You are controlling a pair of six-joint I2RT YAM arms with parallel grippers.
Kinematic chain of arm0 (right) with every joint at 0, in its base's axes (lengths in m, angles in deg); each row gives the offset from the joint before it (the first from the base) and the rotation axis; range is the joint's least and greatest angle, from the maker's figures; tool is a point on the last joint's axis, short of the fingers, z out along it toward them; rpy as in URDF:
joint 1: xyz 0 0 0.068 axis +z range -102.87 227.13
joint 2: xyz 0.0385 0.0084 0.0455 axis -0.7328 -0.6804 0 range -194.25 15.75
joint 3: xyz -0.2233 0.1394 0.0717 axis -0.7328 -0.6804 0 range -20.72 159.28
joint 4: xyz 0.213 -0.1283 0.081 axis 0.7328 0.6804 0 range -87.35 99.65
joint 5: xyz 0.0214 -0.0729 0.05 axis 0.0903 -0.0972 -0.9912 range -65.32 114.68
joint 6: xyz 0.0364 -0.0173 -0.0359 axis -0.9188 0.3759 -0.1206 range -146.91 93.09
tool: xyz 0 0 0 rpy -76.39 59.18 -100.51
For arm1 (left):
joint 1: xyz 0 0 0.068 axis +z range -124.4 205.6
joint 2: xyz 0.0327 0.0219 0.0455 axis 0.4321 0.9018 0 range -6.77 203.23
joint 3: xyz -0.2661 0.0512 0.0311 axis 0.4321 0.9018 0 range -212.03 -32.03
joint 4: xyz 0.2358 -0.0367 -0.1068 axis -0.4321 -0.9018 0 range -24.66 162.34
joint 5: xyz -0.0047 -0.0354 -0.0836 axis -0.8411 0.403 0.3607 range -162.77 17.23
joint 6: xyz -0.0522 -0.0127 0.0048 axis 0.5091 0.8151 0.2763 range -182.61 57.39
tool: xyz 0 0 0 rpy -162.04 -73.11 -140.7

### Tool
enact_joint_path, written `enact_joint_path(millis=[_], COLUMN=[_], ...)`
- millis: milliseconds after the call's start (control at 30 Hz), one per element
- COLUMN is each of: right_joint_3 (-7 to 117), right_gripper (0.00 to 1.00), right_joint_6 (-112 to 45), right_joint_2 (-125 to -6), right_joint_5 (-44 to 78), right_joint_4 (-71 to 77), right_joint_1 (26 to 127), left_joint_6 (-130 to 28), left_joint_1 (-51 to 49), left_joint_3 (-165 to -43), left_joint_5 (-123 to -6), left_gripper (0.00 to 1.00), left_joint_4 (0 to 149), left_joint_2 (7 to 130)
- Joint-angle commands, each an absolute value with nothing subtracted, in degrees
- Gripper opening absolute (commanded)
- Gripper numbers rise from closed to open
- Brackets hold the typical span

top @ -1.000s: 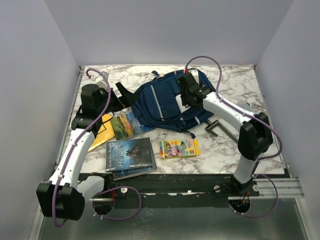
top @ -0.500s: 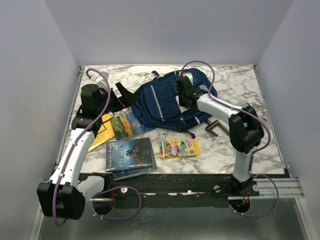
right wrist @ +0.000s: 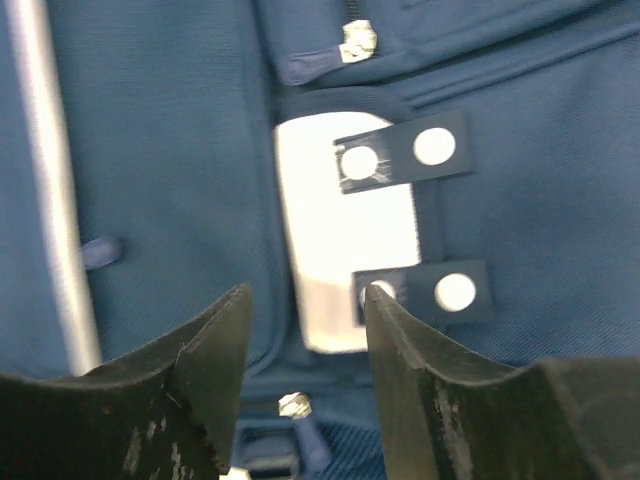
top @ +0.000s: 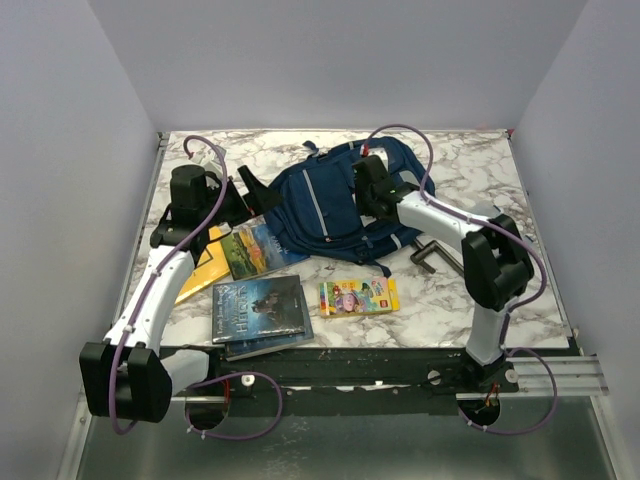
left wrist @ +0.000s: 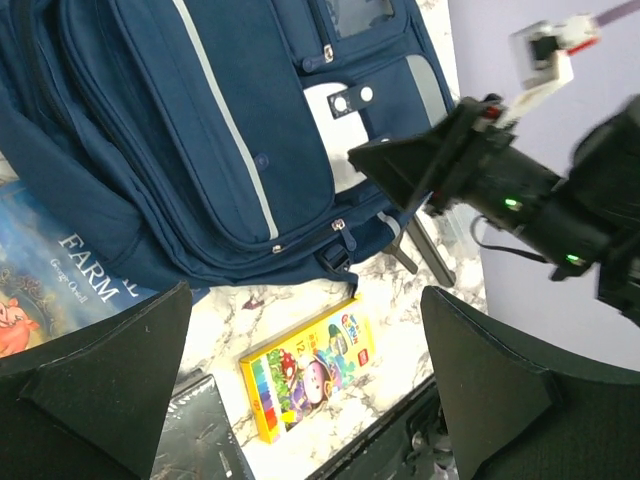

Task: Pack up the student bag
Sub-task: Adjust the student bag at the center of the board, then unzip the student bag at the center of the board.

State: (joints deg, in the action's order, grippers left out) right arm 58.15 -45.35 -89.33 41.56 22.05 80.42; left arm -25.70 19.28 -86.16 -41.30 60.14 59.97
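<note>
The student bag (top: 320, 205) is a navy backpack with grey stripes, lying flat at the back centre of the marble table. My right gripper (top: 366, 186) hovers low over the bag's front. In the right wrist view its jaws (right wrist: 305, 300) stand apart with nothing between them, above a white patch (right wrist: 345, 220) and a zipper pull (right wrist: 293, 405). My left gripper (top: 246, 192) is open beside the bag's left edge. In the left wrist view it (left wrist: 305, 292) looks across the bag (left wrist: 190, 130) toward the right arm.
A yellow crayon box (top: 358, 296) lies in front of the bag, also seen from the left wrist (left wrist: 310, 375). Books lie at the left: a dark one (top: 260, 308), a farm book (top: 255, 248) and a yellow one (top: 205, 265). A black clamp (top: 440, 255) sits at the right.
The right arm has folded in and its gripper has shifted left over the bag's front. The left gripper has edged right, toward the bag.
</note>
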Motion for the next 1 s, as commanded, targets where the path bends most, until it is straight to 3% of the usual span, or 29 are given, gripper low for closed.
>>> enact_joint_path(millis=[0,167,267,367,667,800,867,967], right_joint_3=[54.58,51.21,53.73,55.27,43.60,39.43,32.94,31.77], right_gripper=[0.56,0.63,0.68,0.67,0.68,0.73,0.73,0.70], right_joint_6=[-50.12,-50.83,-49.99,-49.69,-51.61,-68.92,-78.77,-85.45], right_joint_2=[-83.57,-82.47,-85.00,-87.80,-83.39,-83.34,-82.33,-82.10], right_joint_5=[27.60,29.47,17.31,7.54,6.83,9.32,4.98,6.95], right_joint_4=[22.34,19.27,20.19,20.65,9.16,5.10,-8.69,-12.21], right_joint_1=[80.87,80.70,80.69,81.62,82.29,77.91,75.20,74.83], left_joint_6=[-24.31,-23.41,-23.58,-23.76,-25.61,-25.82,-26.04,-26.22], left_joint_1=[18.72,16.90,15.53,14.40,11.92,8.90,6.39,2.07], left_joint_3=[-86.35,-86.32,-86.34,-86.69,-88.37,-87.18,-86.26,-84.06], left_joint_5=[-36.00,-33.66,-33.57,-33.63,-33.33,-38.98,-44.40,-53.42], left_gripper=[0.98,0.98,0.98,0.98,0.98,0.97,0.96,0.93], left_joint_4=[61.47,62.30,62.25,61.67,59.37,59.38,59.51,60.42], left_joint_2=[63.34,65.87,66.85,67.65,70.19,68.15,65.64,61.43])
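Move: The near edge of the student bag, around its middle, lies about 9 cm back and 5 cm left of the right gripper, roughly 7 cm lower; from the left gripper, it is some 17 cm right, 3 cm ahead and 20 cm down. The crayon box is about 19 cm back and 3 cm left of the right gripper, and the bent metal rod 8 cm back and 17 cm right. The farm book sits 4 cm left and 2 cm ahead of the left gripper, far below. Lift the right gripper slightly off to the back, then sweep it left and down over the bag to its near edge, about 8 cm back overall, easing forward and right at the end; roll its left side up some 40 degrees and open the fingers wider. Meanwhile bring the wide-open left gripper right and down towards that edge, tipping it lower and turning it slightly clockwise. ##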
